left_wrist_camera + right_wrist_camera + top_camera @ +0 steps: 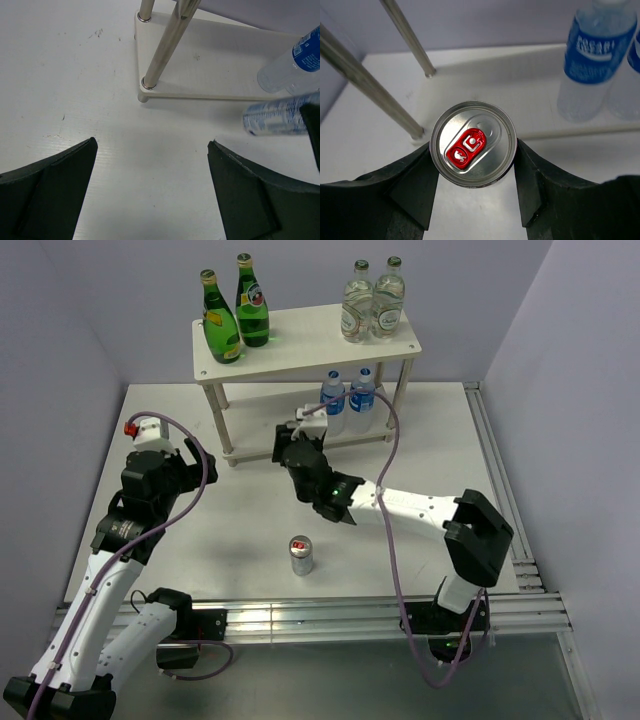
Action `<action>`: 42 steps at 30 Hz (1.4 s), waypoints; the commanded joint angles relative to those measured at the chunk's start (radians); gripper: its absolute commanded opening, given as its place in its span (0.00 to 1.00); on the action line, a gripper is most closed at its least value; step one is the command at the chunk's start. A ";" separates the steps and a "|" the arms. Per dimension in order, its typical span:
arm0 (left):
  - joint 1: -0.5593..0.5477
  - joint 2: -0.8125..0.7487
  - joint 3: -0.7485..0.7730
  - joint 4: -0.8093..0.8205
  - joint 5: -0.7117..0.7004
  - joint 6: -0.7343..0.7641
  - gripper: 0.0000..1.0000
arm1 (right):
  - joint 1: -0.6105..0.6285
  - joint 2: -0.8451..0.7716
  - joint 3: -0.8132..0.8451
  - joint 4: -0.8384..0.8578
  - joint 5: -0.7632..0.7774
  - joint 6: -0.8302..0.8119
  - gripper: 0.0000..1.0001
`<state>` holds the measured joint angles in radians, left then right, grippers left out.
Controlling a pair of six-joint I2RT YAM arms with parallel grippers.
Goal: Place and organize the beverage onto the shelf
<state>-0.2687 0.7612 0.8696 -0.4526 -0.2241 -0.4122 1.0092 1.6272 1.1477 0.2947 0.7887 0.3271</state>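
Observation:
My right gripper is shut on a silver can with a red tab, just in front of the white shelf's lower board. The same can shows in the left wrist view. In the top view the right gripper is at the shelf's front left. Two blue-labelled water bottles stand on the lower tier. Two green bottles stand on the top tier's left. A second can stands upright on the table. My left gripper hangs open over bare table, left of the shelf.
Two clear glass bottles with green caps stand on the top tier's right. Thin shelf legs rise just left of the held can. Purple cables loop over both arms. Metal rails run along the table's right and near edges.

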 commanded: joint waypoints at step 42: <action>0.005 -0.014 -0.004 0.031 0.009 0.010 0.99 | -0.208 0.349 0.386 0.087 -0.102 -0.059 0.96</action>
<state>-0.2687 0.7616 0.8696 -0.4526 -0.2073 -0.4122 0.7864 2.0373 1.5295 0.3534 0.6697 0.2749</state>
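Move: The right hand already holds a can; its free spot on the lower shelf is about 14 cm ahead, hardly to either side and roughly 9 cm below. One water bottle stands about 7 cm to the right of that spot and another some 14 cm to its right, both level with it in depth. The shelf's front left leg is about 7 cm ahead and 14 cm left of the hand. From the left hand the spot lies about 21 cm ahead, 20 cm right and 12 cm below. The right hand carries the can about 14 cm forward and 5 cm down onto the lower shelf, then opens. ##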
